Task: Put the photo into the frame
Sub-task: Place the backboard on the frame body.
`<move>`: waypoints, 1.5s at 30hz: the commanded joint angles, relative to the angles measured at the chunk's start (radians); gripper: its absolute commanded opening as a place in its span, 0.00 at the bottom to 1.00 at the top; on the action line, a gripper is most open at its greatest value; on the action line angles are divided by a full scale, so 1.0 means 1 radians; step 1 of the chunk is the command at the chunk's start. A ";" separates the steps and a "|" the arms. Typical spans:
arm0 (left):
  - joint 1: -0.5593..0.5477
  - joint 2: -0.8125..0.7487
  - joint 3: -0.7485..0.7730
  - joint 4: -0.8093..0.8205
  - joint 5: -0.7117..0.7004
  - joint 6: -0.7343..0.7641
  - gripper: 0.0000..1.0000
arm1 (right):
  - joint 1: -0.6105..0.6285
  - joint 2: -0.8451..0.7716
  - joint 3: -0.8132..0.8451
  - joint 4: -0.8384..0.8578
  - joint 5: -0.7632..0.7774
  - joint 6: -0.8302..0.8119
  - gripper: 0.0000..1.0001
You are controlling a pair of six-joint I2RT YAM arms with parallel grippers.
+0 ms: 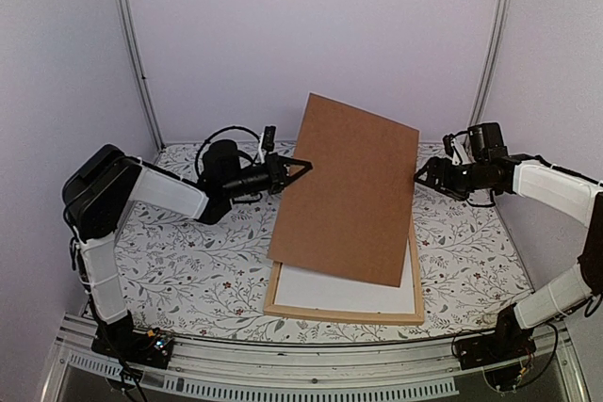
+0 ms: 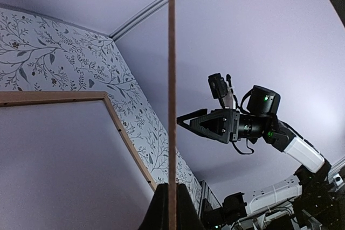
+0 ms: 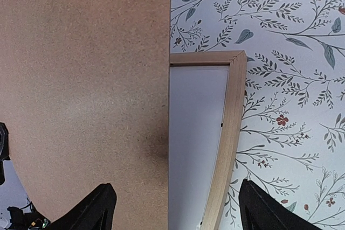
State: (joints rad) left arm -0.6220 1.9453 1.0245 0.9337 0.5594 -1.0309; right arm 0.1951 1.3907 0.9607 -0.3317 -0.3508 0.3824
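Observation:
The frame (image 1: 339, 314) of light wood lies flat on the floral cloth, near the front. A white sheet (image 1: 339, 291) fills it; no printed side shows, so I cannot tell whether this is the photo. A brown backing board (image 1: 349, 185) hangs tilted over the frame, its far end raised. My left gripper (image 1: 300, 168) is shut on the board's left edge (image 2: 171, 79), seen thin between my fingers (image 2: 171, 208). My right gripper (image 1: 419, 176) is open beside the board's right edge, touching nothing. In the right wrist view its jaws (image 3: 175, 187) straddle the board (image 3: 81, 79), the white sheet (image 3: 194, 133) and the frame bar (image 3: 226, 144).
A floral tablecloth (image 1: 188, 251) covers the table. Pale walls with metal rails (image 1: 132, 44) close in the back and sides. An aluminium rail (image 1: 283, 364) runs along the near edge by the arm bases.

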 commanded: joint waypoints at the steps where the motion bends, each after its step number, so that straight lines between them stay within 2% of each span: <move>1: -0.024 0.013 -0.010 0.166 -0.038 -0.046 0.00 | -0.004 -0.009 -0.012 0.003 -0.002 0.005 0.82; 23: -0.056 0.075 -0.139 0.361 -0.090 -0.230 0.00 | -0.005 0.013 -0.039 0.006 0.005 0.000 0.82; 45: -0.099 0.127 -0.161 0.324 -0.107 -0.161 0.00 | -0.003 0.016 -0.066 0.008 0.015 -0.004 0.82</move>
State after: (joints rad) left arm -0.6960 2.0693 0.8692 1.1774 0.4503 -1.2171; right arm 0.1951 1.3964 0.9081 -0.3325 -0.3492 0.3813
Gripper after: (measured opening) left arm 0.036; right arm 0.823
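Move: The left hand already pinches the backboard by its left edge. The frame body's middle lies about 12 cm to the right of this hand, 7 cm back and some 18 cm below; the backboard's middle is roughly 13 cm to its right, 3 cm back and 2 cm lower. From the open right hand, the frame's middle is about 21 cm left, 7 cm back and 15 cm down, and the backboard's middle 17 cm left, 3 cm back, about level in height. Lower the left gripper some 7 cm towards the frame body, easing back about 3 cm towards the base, and keep the pinch on the backboard's left edge. While sinking, turn the wrist about 10 degrees so the board's far end tips down. Let the open right gripper sink a couple of centimetres beside the board's right edge, without closing. ##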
